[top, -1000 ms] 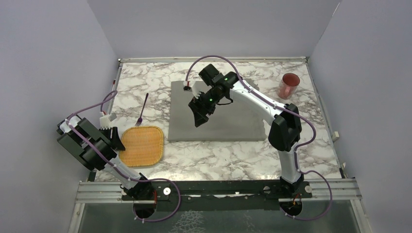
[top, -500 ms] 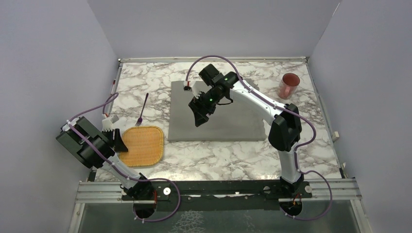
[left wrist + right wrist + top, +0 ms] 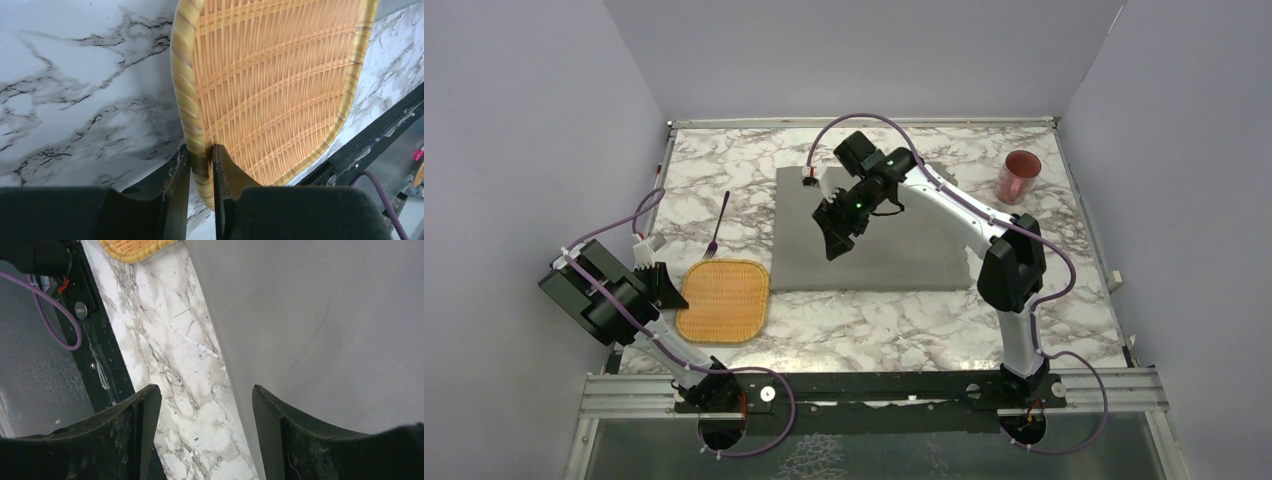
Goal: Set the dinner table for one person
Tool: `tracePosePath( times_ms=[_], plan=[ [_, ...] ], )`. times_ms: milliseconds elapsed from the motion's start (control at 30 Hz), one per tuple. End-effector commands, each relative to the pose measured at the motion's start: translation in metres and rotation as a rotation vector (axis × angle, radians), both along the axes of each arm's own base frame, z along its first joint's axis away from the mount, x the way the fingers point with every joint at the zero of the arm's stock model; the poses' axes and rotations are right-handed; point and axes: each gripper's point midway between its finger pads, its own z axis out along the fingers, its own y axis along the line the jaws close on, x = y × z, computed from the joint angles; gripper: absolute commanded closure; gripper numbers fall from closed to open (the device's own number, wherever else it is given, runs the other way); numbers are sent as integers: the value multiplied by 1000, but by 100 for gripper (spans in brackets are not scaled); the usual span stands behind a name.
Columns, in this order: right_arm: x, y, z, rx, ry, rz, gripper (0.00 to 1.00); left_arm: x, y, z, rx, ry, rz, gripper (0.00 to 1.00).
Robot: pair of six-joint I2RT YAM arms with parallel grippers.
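Note:
A square woven wicker plate point(image 3: 724, 300) lies on the marble dinner table point(image 3: 874, 320) at the near left. My left gripper point(image 3: 669, 287) is shut on its left rim; in the left wrist view the two fingers pinch the plate's braided edge point(image 3: 200, 150), and the weave point(image 3: 280, 90) spreads away from them. My right gripper point(image 3: 834, 240) hangs open and holds nothing above the left part of the grey placemat point(image 3: 904, 250). Below it in the right wrist view are the placemat's edge point(image 3: 325, 315) and bare marble point(image 3: 185, 355).
A purple fork point(image 3: 718, 225) lies on the marble behind the wicker plate, left of the placemat. A red cup point(image 3: 1019, 177) stands at the far right. Walls close in the table on three sides; the metal rail point(image 3: 874, 390) runs along the near edge.
My left gripper has closed on the wicker plate's rim, and the plate has shifted a little to the right. The right arm has stayed still.

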Motion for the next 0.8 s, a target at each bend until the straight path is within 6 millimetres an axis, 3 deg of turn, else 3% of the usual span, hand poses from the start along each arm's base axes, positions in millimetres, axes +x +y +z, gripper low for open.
tracePosePath(
  times_ms=[0, 333, 567, 767],
  plan=[
    [-5, -9, 15, -3, -29, -5, 29, 12, 9, -2, 0, -79, 17, 94],
    [-6, -12, 14, -13, -34, -7, 31, 26, 8, 23, -16, -123, 29, 100],
    [-5, -14, 15, -17, -47, -10, 32, 46, 6, 67, -27, -200, 17, 100],
    [4, -15, 29, -2, -104, -62, 32, 79, 6, 104, -26, -265, 30, 100]
  ],
)
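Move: The left hand already pinches the left rim of the wicker tray, whose middle lies about 9 cm to its right, level fore and aft. The grey mat's middle is some 41 cm to this hand's right and 16 cm ahead; the fork's middle is about 16 cm ahead and 8 cm right, both 2 cm lower. From the right hand, the mat's middle is roughly 5 cm ahead, 8 cm right and 15 cm down. Keeping its pinch on the tray's left rim, the left hand lifts about 6 cm while moving 4 cm forward. ##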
